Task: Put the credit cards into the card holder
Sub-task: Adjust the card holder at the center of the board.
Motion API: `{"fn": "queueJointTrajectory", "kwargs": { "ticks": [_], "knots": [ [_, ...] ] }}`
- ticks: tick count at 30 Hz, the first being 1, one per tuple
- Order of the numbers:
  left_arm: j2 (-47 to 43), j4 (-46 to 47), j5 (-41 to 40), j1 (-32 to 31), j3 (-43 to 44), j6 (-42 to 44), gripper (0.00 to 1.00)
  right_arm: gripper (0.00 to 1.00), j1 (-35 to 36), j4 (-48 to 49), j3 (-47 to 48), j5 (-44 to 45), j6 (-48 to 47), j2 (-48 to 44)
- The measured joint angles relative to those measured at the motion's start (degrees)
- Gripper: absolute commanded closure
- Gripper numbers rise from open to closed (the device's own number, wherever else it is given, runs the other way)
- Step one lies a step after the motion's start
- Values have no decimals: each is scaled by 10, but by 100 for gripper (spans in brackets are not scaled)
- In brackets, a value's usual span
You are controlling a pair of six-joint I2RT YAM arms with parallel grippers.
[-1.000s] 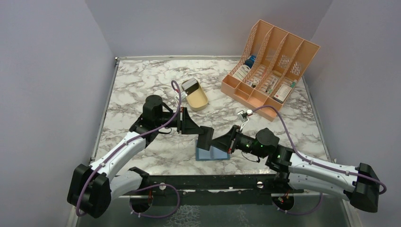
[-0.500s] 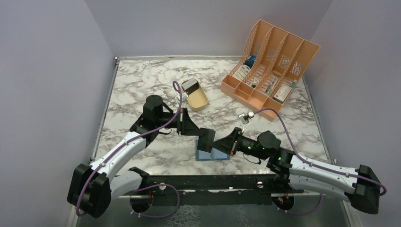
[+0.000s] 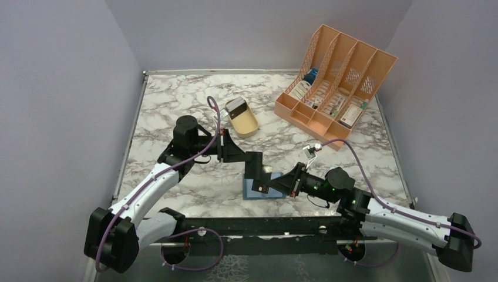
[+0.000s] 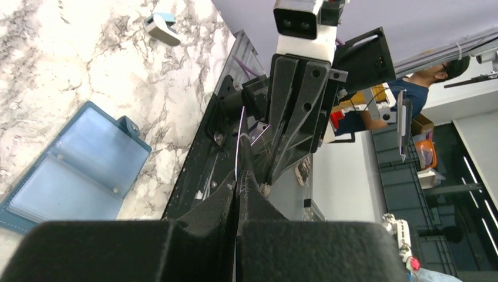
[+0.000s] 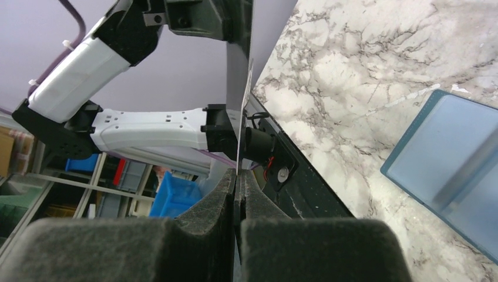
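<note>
A black credit card (image 3: 254, 169) stands on edge in the air between the two grippers, high above the card holder (image 3: 251, 194), which lies open with its pale blue pockets up near the table's front edge. My left gripper (image 3: 246, 160) is shut on the card's far end. My right gripper (image 3: 276, 187) is shut on a card's near end; I cannot tell if it is the same card. The left wrist view has the card (image 4: 238, 141) as a thin line rising from the left gripper (image 4: 238, 191). In the right wrist view the card (image 5: 238, 106) rises from the right gripper (image 5: 238, 179).
A tan oval tray (image 3: 249, 124) sits behind the grippers with another credit card (image 3: 236, 106) resting on its far rim. An orange slotted file rack (image 3: 335, 82) stands at the back right. A black rail (image 3: 264, 226) runs along the near edge. The card holder shows in both wrist views (image 4: 76, 170) (image 5: 458, 164).
My left gripper has shut on the card. The right arm has drawn back toward the near right, and the left arm has shifted slightly left.
</note>
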Motion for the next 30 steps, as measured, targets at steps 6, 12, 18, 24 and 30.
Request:
{"fn": "queueJointTrajectory", "kwargs": {
  "ticks": [6, 12, 18, 24, 30],
  "knots": [
    [-10, -80, -40, 1, 34, 57, 100, 99, 1, -91, 27, 42, -3, -7],
    [-10, -195, -116, 2, 53, 135, 100, 99, 1, -209, 89, 115, -18, 30],
    [5, -245, -148, 2, 52, 163, 100, 99, 1, -284, 105, 152, -34, 83],
    [31, -244, -157, 2, 35, 170, 100, 99, 1, -319, 146, 153, -63, 177],
    [63, -212, -160, -9, -12, 140, 100, 99, -2, -343, 175, 160, -80, 243]
  ]
}}
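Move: The open blue card holder lies on the board about 23 cm below the left hand, some 6 cm to its right and 1 cm ahead. From the right hand, it is roughly 8 cm ahead, 1 cm left and 19 cm down. Each hand already holds a black card; the right hand's card sits about 6 cm back, 4 cm right and 5 cm below the left hand. The yellow tray stands some 28 cm ahead, 2 cm left and 22 cm below the left hand. Bring both grippers down about 11 cm towards the open card holder, cards kept pinched, first easing forward and drawing apart by a few centimetres. Tip the right fingers down some 40 degrees while carrying them about 4 cm forward; turn the left wrist only around 20 degrees and let it slip slightly back near the end. ##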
